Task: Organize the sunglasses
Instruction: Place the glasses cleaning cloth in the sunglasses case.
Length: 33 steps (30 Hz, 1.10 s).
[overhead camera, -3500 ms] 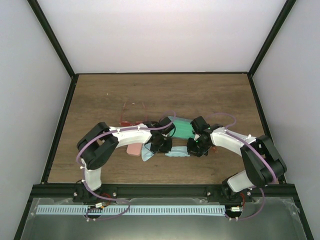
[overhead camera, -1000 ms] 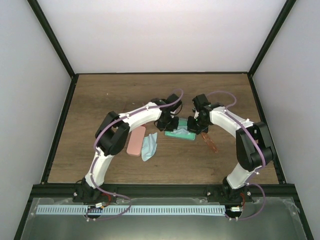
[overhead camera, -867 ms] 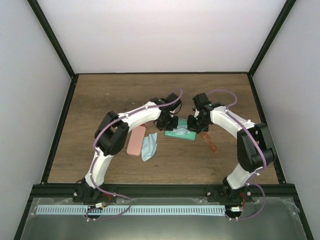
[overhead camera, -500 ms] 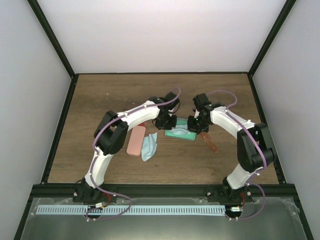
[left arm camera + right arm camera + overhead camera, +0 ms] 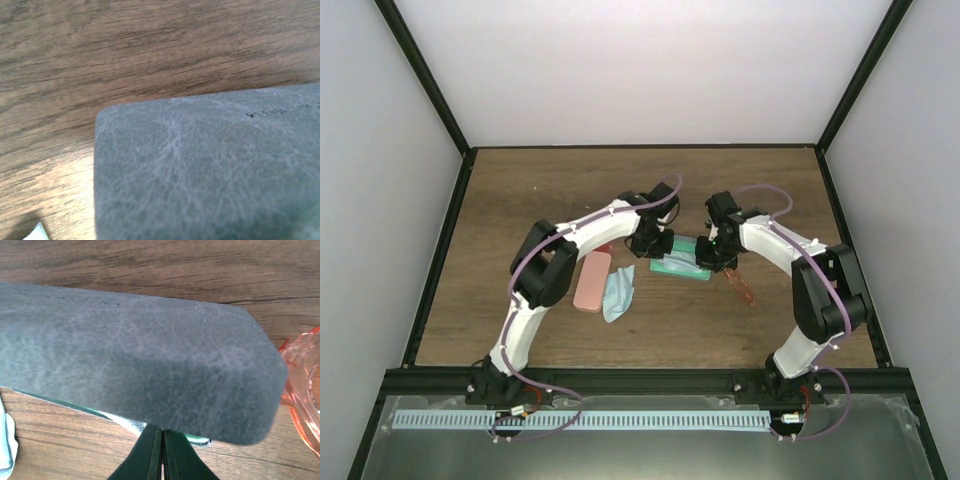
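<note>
A grey-blue case (image 5: 682, 263) lies mid-table between both arms. My left gripper (image 5: 658, 247) is at its left end and my right gripper (image 5: 710, 254) at its right end. In the left wrist view the case (image 5: 210, 170) fills the lower right of the frame and hides the fingers. In the right wrist view the dark fingers (image 5: 150, 455) are shut together, tips against the near lower edge of the case (image 5: 135, 365). The orange-red sunglasses (image 5: 741, 285) lie on the table just right of the case, and show as a translucent frame (image 5: 302, 390). The reddish-pink pair is hidden.
A pink case (image 5: 591, 281) and a crumpled light blue cloth (image 5: 618, 292) lie left of the grey-blue case, below the left arm. A cloth corner (image 5: 5, 442) shows in the right wrist view. Dark frame rails border the wooden table (image 5: 520, 200).
Since the earliest frame both arms have moved a little farther from the front edge. Over the last second the two grippers only moved slightly.
</note>
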Motion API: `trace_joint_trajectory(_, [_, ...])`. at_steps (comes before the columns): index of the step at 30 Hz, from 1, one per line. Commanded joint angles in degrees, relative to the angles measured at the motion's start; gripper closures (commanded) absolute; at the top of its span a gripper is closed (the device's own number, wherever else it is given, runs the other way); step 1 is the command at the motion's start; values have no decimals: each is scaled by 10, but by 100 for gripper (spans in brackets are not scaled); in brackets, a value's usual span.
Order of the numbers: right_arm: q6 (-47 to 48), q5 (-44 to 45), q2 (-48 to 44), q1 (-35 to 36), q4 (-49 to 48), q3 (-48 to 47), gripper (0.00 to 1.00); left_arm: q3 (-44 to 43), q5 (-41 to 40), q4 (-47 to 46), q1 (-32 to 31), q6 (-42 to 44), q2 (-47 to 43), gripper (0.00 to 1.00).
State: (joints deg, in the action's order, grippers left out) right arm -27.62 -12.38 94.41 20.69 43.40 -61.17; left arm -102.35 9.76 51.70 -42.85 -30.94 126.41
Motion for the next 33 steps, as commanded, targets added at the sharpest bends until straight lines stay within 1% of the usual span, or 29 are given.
trace_joint_trajectory(1, [7, -1, 12, -5, -6, 6, 99, -20, 14, 5, 3, 12, 19, 96])
trace_joint_trajectory(6, [10, 3, 28, -5, -11, 10, 99, -16, 29, 0, 3, 7, 32, 96])
trace_joint_trajectory(15, [11, 12, 43, -5, -19, 12, 99, -3, 21, 0, 3, 11, 42, 96])
trace_joint_trajectory(17, [10, 14, 46, -5, -19, 8, 99, -4, 21, -1, 3, 11, 43, 94])
trace_joint_trajectory(18, [10, 15, 47, -5, -18, 6, 97, -4, 21, -2, 3, 11, 44, 91])
trace_joint_trajectory(21, [9, 17, 47, -5, -16, 4, 81, -4, 17, -1, 3, 9, 46, 89])
trace_joint_trajectory(23, [8, 18, 44, -4, -16, 2, 74, -5, 15, -1, 4, 9, 45, 86])
trace_joint_trajectory(25, [6, 18, 38, -5, -14, -2, 71, -5, 12, 1, 5, 9, 42, 83])
trace_joint_trajectory(28, [5, 21, 29, -5, -10, -10, 69, -4, 11, 1, 5, 8, 35, 78])
trace_joint_trajectory(30, [4, 25, 22, -5, -7, -18, 69, -6, 13, -1, 6, 8, 29, 73])
trace_joint_trajectory(33, [2, 29, 16, -4, -2, -31, 65, -8, 1, -3, 6, 10, 17, 64])
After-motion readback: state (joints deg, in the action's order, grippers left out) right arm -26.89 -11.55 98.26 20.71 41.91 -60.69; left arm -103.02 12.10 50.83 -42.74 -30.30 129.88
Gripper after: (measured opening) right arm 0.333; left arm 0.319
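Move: Both grippers are still shut on the cleaning cloth, held across the open sunglasses case. The case's near half lies about 6 cm to the left hand's right, 2 cm back and 3 cm below it; from the right hand it lies about 6 cm left, 2 cm ahead and 4 cm below. The spare cloth lies about 9 cm back and 10 cm left of the left hand. The brown glasses lie some 4 cm back and 9 cm right of the right hand. Lower both grippers together, nearly straight down behind the raised lid, so the cloth goes into the sunglasses case: left about 2.5 cm, right about 3 cm, each tipping a few degrees. At the bottom open both to about a third to let go of the cloth, then ease the right one back up a little as it finishes opening. ##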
